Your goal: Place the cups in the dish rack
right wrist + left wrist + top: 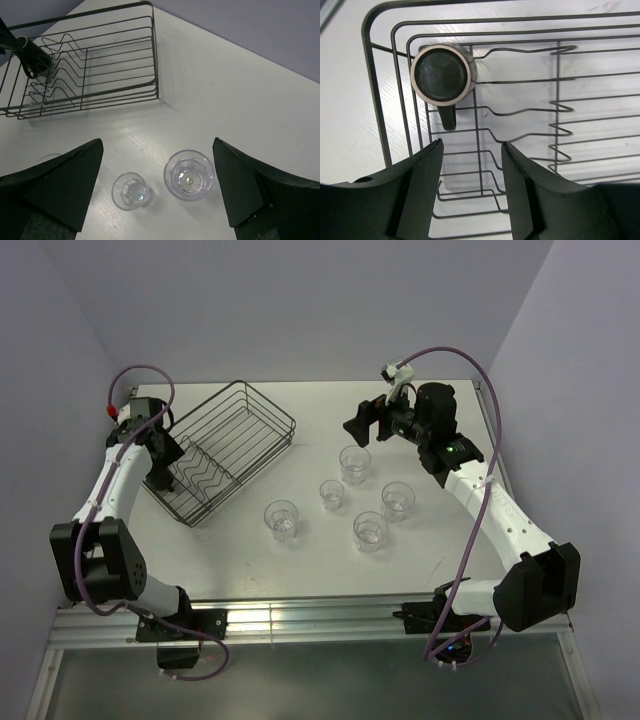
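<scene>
A dark brown mug (444,75) sits in a corner of the black wire dish rack (560,105), its handle pointing toward my left gripper (472,150). That gripper is open, a little short of the mug, with only rack wires between its fingers. In the top view it (165,475) hovers over the near left end of the rack (262,405). Several clear ribbed cups stand on the table, among them a bigger one (189,175) and a smaller one (131,191). My right gripper (157,145) hangs open above these two, holding nothing.
In the top view the glasses cluster right of the rack: one at the back (355,462), one in the middle (332,493), one nearest the rack (282,519). The white table (300,575) ends at a metal rail in front. Purple walls close in the back and sides.
</scene>
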Motion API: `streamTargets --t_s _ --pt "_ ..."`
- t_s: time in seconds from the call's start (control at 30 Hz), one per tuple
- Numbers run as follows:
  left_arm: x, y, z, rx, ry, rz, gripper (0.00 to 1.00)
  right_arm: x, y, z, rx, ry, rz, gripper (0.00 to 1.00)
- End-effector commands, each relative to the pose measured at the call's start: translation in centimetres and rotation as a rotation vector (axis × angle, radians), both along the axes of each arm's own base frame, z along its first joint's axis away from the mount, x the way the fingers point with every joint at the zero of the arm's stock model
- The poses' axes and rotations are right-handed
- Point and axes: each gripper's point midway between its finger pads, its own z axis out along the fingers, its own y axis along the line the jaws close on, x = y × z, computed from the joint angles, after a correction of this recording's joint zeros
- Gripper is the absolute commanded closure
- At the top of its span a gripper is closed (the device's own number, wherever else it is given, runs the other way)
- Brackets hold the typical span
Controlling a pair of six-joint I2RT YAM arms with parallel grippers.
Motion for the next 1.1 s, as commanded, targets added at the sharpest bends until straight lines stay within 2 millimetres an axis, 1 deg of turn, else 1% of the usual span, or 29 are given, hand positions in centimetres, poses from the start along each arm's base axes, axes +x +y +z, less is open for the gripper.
streamTargets --t_s 0.0,0.13,0.17,0.23,0.27,0.3,0.33,0.37,0.4,0.43,0.47,0.5,0.53,0.57,0.6,0.63,0.67,0.7,0.73,0.77,0.8,0.83,0.87,0.9,0.93,0.97,1.0,1.07 --pt "0.1 0.4 3.0 0.045 -0.083 0.004 0.43 -0.2 -0.1 1.9 0.025 -0.042 0.01 0.02" --pt "-0.3 0.6 4.8 0.07 -0.127 0.006 0.44 -0.4 -0.3 2.0 0.025 -0.041 0.003 0.02" --pt "-0.4 0.7 5.8 0.081 -0.154 0.006 0.44 -0.5 -0.2 1.9 0.023 -0.041 0.005 0.02" --pt "-0.5 0.4 6.6 0.093 -0.18 -0.012 0.44 -0.7 -0.2 1.4 0.012 -0.022 0.013 0.02" --pt "-0.5 0.2 7.6 0.107 -0.214 -0.028 0.44 -0.8 -0.2 1.1 0.004 -0.011 0.018 0.02" --pt "-0.4 -0.3 8.0 0.107 -0.232 -0.052 0.43 -0.8 -0.1 1.2 -0.012 -0.012 0.03 0.02" --pt "-0.5 -0.6 8.3 0.111 -0.247 -0.068 0.43 -1.0 0.0 -0.1 -0.034 0.044 0.048 0.03" --pt "-0.7 -1.0 9.4 0.126 -0.284 -0.097 0.42 -1.0 0.0 -0.4 -0.047 0.061 0.056 0.04" --pt "-0.3 -2.1 10.2 0.13 -0.327 -0.137 0.41 -0.9 0.1 -0.1 -0.068 0.055 0.069 0.08" --pt "-0.5 -2.4 10.5 0.134 -0.343 -0.153 0.41 -1.1 0.0 -1.2 -0.09 0.102 0.08 0.09" --pt "-0.8 -2.7 11.6 0.148 -0.381 -0.183 0.4 -1.1 -0.1 -1.4 -0.114 0.103 0.089 0.11" --pt "-0.6 -3.1 12.2 0.148 -0.411 -0.208 0.39 -1.0 -0.1 -0.6 -0.128 0.09 0.096 0.12" --pt "-1.0 -3.5 12.9 0.138 -0.441 -0.237 0.39 -1.5 0.0 -1.8 -0.16 0.148 0.114 0.13" --pt "-1.1 -3.8 13.4 0.153 -0.454 -0.274 0.39 -1.3 -0.2 -2.3 -0.214 0.15 0.112 0.17" --pt "-1.1 -3.9 14.1 0.157 -0.482 -0.291 0.39 -1.0 -0.1 -1.1 -0.244 0.133 0.116 0.18" --pt "-1.2 -4.5 14.7 0.153 -0.509 -0.329 0.38 -1.5 -0.2 -3.4 -0.305 0.224 0.135 0.2" --pt "-1.7 -4.7 15.9 0.173 -0.543 -0.365 0.38 -1.5 0.0 -4.0 -0.37 0.224 0.159 0.23" --pt "-1.7 -5.0 16.5 0.179 -0.575 -0.391 0.37 -1.9 0.0 -5.0 -0.422 0.286 0.191 0.25" --pt "-2.2 -5.7 17.4 0.188 -0.608 -0.451 0.37 -2.2 0.2 -5.4 -0.456 0.304 0.215 0.26" --pt "-2.4 -6.1 17.7 0.184 -0.624 -0.476 0.37 -2.2 0.9 -5.2 -0.515 0.276 0.256 0.27" --pt "-2.5 -6.4 18.0 0.177 -0.636 -0.492 0.38 -2.3 1.2 -6.9 -0.569 0.32 0.29 0.28" --pt "-2.9 -6.6 18.4 0.173 -0.652 -0.502 0.39 -3.2 1.0 -7.8 -0.617 0.366 0.318 0.29" --pt "-3.0 -7.6 18.5 0.143 -0.664 -0.55 0.39 -3.4 1.2 -8.3 -0.661 0.36 0.354 0.3" --pt "-3.2 -8.1 18.6 0.127 -0.668 -0.572 0.4 -3.9 1.9 -9.2 -0.704 0.388 0.397 0.31" --pt "-3.4 -8.4 18.8 0.113 -0.68 -0.583 0.4 -4.2 2.3 -9.5 -0.724 0.391 0.424 0.31" --pt "-3.5 -9.2 18.9 0.083 -0.691 -0.62 0.4 -4.2 2.7 -9.8 -0.749 0.381 0.456 0.31" --pt "-3.6 -9.6 19.1 0.071 -0.699 -0.632 0.4 -4.5 3.5 -10.5 -0.788 0.379 0.49 0.32" --pt "-3.7 -10.2 19.1 0.035 -0.697 -0.653 0.4 -4.4 4.1 -11.2 -0.844 0.349 0.53 0.31"
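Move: The small glass is about 5 cm back and 6 cm left of the right hand, roughly 25 cm below it. At the same depth, the far glass is almost directly beneath that hand, and the left-hand glass about 10 cm back and 16 cm left. The left hand has just let go of the brown cup, which sits in the rack about 2 cm ahead, 5 cm left and 7 cm below; the rack's middle is some 9 cm ahead and 8 cm right. Towards the small glass the right hand sinks about 12 cm, going left and slightly back, while its wrist rolls and tips until the fingers point mostly down and they close partway from wide open. The left hand, empty and already clear of the brown cup, climbs some 18 cm and swings right and a little back, tilting up and turning clockwise with its fingers staying half open. ##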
